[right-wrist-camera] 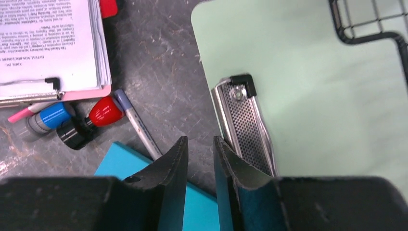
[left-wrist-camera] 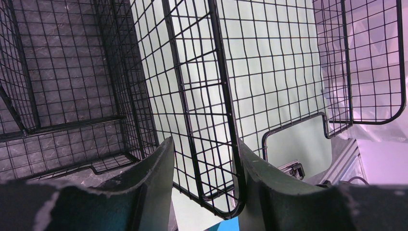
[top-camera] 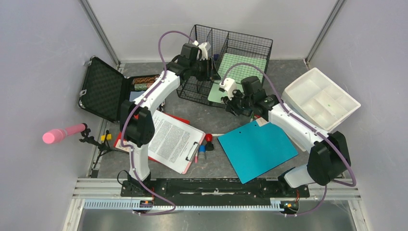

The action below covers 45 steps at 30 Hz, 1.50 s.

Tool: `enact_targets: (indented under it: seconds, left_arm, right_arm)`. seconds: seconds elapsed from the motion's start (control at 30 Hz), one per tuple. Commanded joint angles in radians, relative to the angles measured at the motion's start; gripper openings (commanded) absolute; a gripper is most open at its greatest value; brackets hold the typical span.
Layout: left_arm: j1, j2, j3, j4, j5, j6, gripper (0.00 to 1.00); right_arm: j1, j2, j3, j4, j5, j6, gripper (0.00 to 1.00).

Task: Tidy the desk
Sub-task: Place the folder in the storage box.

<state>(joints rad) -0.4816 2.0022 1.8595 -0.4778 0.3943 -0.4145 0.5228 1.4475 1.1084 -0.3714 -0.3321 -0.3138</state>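
The dark stone-look desk (top-camera: 211, 115) holds a black wire basket (top-camera: 231, 43) at the back. A pale green clipboard (top-camera: 240, 65) lies partly inside it, its metal clip (right-wrist-camera: 245, 125) toward me. My left gripper (top-camera: 206, 57) hangs over the basket's front. In the left wrist view the gripper (left-wrist-camera: 204, 144) is closed on a wire wall (left-wrist-camera: 226, 96). The wall's rim rests against the right finger; the left finger presses on the wall's other side. My right gripper (right-wrist-camera: 200, 142) hovers just in front of the clip. Its jaws stand narrowly apart with bare desk (right-wrist-camera: 163, 62) and part of the teal folder showing between them.
A teal folder (top-camera: 257, 147) lies front right. A clipboard of printed papers (top-camera: 171, 139) lies front left, with a red-capped marker (right-wrist-camera: 103, 111), a blue one (right-wrist-camera: 53, 115) and a pen (right-wrist-camera: 137, 125) beside it. A white divided tray (top-camera: 321, 98) sits right and an open black foam case (top-camera: 103, 89) left.
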Motion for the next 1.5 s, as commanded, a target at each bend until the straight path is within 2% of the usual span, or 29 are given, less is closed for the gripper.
enact_targets:
  seconds: [0.0,0.43,0.83,1.07,1.2,1.33,1.47]
  left_arm:
    - [-0.016,0.021,-0.023,-0.058,0.086,-0.007,0.02]
    - [-0.016,0.012,-0.043,-0.055,0.1,-0.005,0.02]
    - [-0.015,0.014,-0.035,-0.054,0.1,-0.007,0.02]
    - [-0.015,0.012,-0.03,-0.055,0.088,0.002,0.02]
    - [-0.008,0.015,-0.017,-0.06,0.086,0.006,0.12]
    - [-0.002,0.015,0.001,-0.067,0.085,0.015,0.26]
    - [0.008,0.016,0.032,-0.073,0.083,0.026,0.41]
  right_arm:
    - [0.0,0.013,0.072,0.083,0.092,-0.007,0.31]
    - [-0.018,0.053,0.068,0.175,0.152,0.053,0.28]
    - [-0.022,0.024,0.012,0.323,0.243,-0.032,0.29]
    - [-0.021,0.016,0.011,0.295,0.187,-0.032,0.33]
    - [-0.022,-0.027,0.012,0.23,0.132,-0.027,0.42]
    - [-0.021,-0.097,0.009,0.146,0.082,-0.046,0.54]
    - [-0.021,-0.178,0.008,0.092,0.082,-0.069,0.6]
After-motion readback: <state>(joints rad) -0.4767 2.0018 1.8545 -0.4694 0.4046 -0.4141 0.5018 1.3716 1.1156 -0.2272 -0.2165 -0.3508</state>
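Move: From the right hand, low at the box's near side, the green folder's middle lies about 15 cm ahead and 3 cm right, roughly 2 cm lower; its metal clip is about 4 cm ahead, 1 cm left. The red stamp is some 12 cm right and 1 cm back, the blue folder 17 cm back and 12 cm right. From the left hand, on the storage box's wire rim, the green folder's middle is level ahead, about 12 cm right and 12 cm below. Left keeps gripping the box; right pushes forward about 7 cm against the green folder, then opens, backing off, rising. ##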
